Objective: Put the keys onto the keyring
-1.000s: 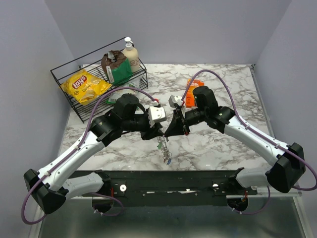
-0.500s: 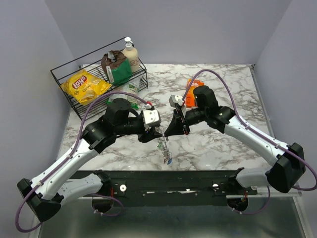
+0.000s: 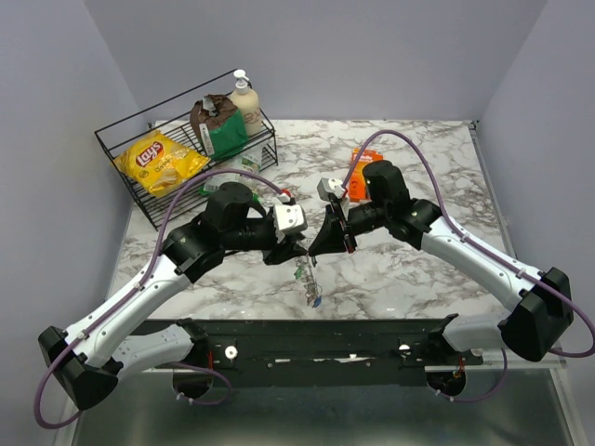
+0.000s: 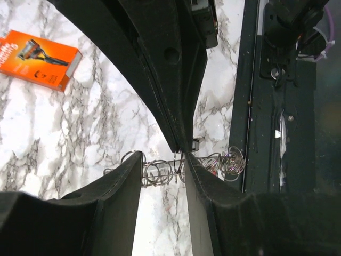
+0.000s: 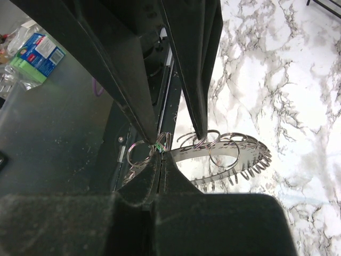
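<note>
My two grippers meet above the middle of the table. The keyring (image 5: 234,154), a thin silver band bristling with small split rings, is pinched at its near end by my right gripper (image 5: 161,157), which is shut on it. In the top view it dangles below the right gripper (image 3: 321,243), with the keys (image 3: 310,286) hanging from it, green and blue heads showing. My left gripper (image 4: 162,157) faces it with jaws apart, fingertips straddling several small rings (image 4: 160,172). The left gripper (image 3: 296,243) sits just left of the right one.
A black wire basket (image 3: 121,139) at the back left holds a yellow chips bag (image 3: 158,160), a brown bag (image 3: 216,121) and a pump bottle (image 3: 245,100). An orange razor box (image 3: 357,160) lies behind the right arm. A black rail (image 3: 316,339) runs along the near edge.
The left arm pulled back to the left half a second ago and has come back toward the right gripper. The right arm and the keyring have stayed put.
</note>
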Robot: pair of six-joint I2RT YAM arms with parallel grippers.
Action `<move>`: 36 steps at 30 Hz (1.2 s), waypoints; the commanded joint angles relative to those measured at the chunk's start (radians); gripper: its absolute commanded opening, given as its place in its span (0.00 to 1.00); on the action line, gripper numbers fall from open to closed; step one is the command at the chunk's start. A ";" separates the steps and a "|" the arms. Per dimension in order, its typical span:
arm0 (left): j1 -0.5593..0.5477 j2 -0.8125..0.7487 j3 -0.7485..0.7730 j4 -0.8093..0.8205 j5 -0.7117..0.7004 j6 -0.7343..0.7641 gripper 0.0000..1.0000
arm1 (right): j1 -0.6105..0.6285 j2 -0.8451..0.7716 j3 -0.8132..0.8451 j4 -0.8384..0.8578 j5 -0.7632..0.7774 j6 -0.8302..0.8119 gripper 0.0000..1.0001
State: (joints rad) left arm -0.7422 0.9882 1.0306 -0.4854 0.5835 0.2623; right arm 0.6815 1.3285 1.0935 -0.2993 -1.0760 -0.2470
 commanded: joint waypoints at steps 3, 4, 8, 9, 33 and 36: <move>-0.006 0.033 0.026 -0.051 0.049 0.017 0.41 | 0.001 -0.006 0.039 0.037 -0.012 -0.006 0.00; -0.006 0.035 0.026 -0.051 0.050 0.020 0.40 | 0.001 -0.008 0.037 0.037 -0.012 -0.006 0.00; -0.005 0.046 0.026 -0.053 0.053 0.023 0.30 | 0.000 -0.005 0.037 0.037 -0.012 -0.008 0.00; -0.005 0.049 0.028 -0.053 0.053 0.022 0.25 | 0.001 -0.006 0.037 0.038 -0.012 -0.008 0.00; -0.005 -0.152 -0.234 0.381 -0.034 -0.121 0.00 | 0.001 -0.113 -0.030 0.149 0.154 0.066 0.57; -0.005 -0.175 -0.274 0.447 -0.039 -0.144 0.00 | 0.001 -0.158 -0.056 0.192 0.232 0.103 0.63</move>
State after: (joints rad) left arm -0.7422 0.8543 0.7937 -0.2379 0.5735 0.1680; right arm 0.6796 1.2358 1.0752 -0.1982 -0.9592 -0.1978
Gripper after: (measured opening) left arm 0.009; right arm 0.597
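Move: The left hand's half-open fingers straddle the keyring's small top loop, which the right fingertips already pinch; the loop lies about 2 cm below the left hand point and 1 cm to its right. The green key hangs some 5 cm below that hand, 1 cm left and 1 cm back, and the blue key about 11 cm below, 2 cm right and 3 cm back. The loop is right at the right hand's point. Sinking about 2 cm over the hanging keyring, the left hand shuts fully and pinches the loop beside the right fingertips. Once the left has hold, the right fingers open wide and that hand comes free, rising about 3 cm and slightly forward, while the left keeps its pinch and tips its fingertips up some 10 degrees. ##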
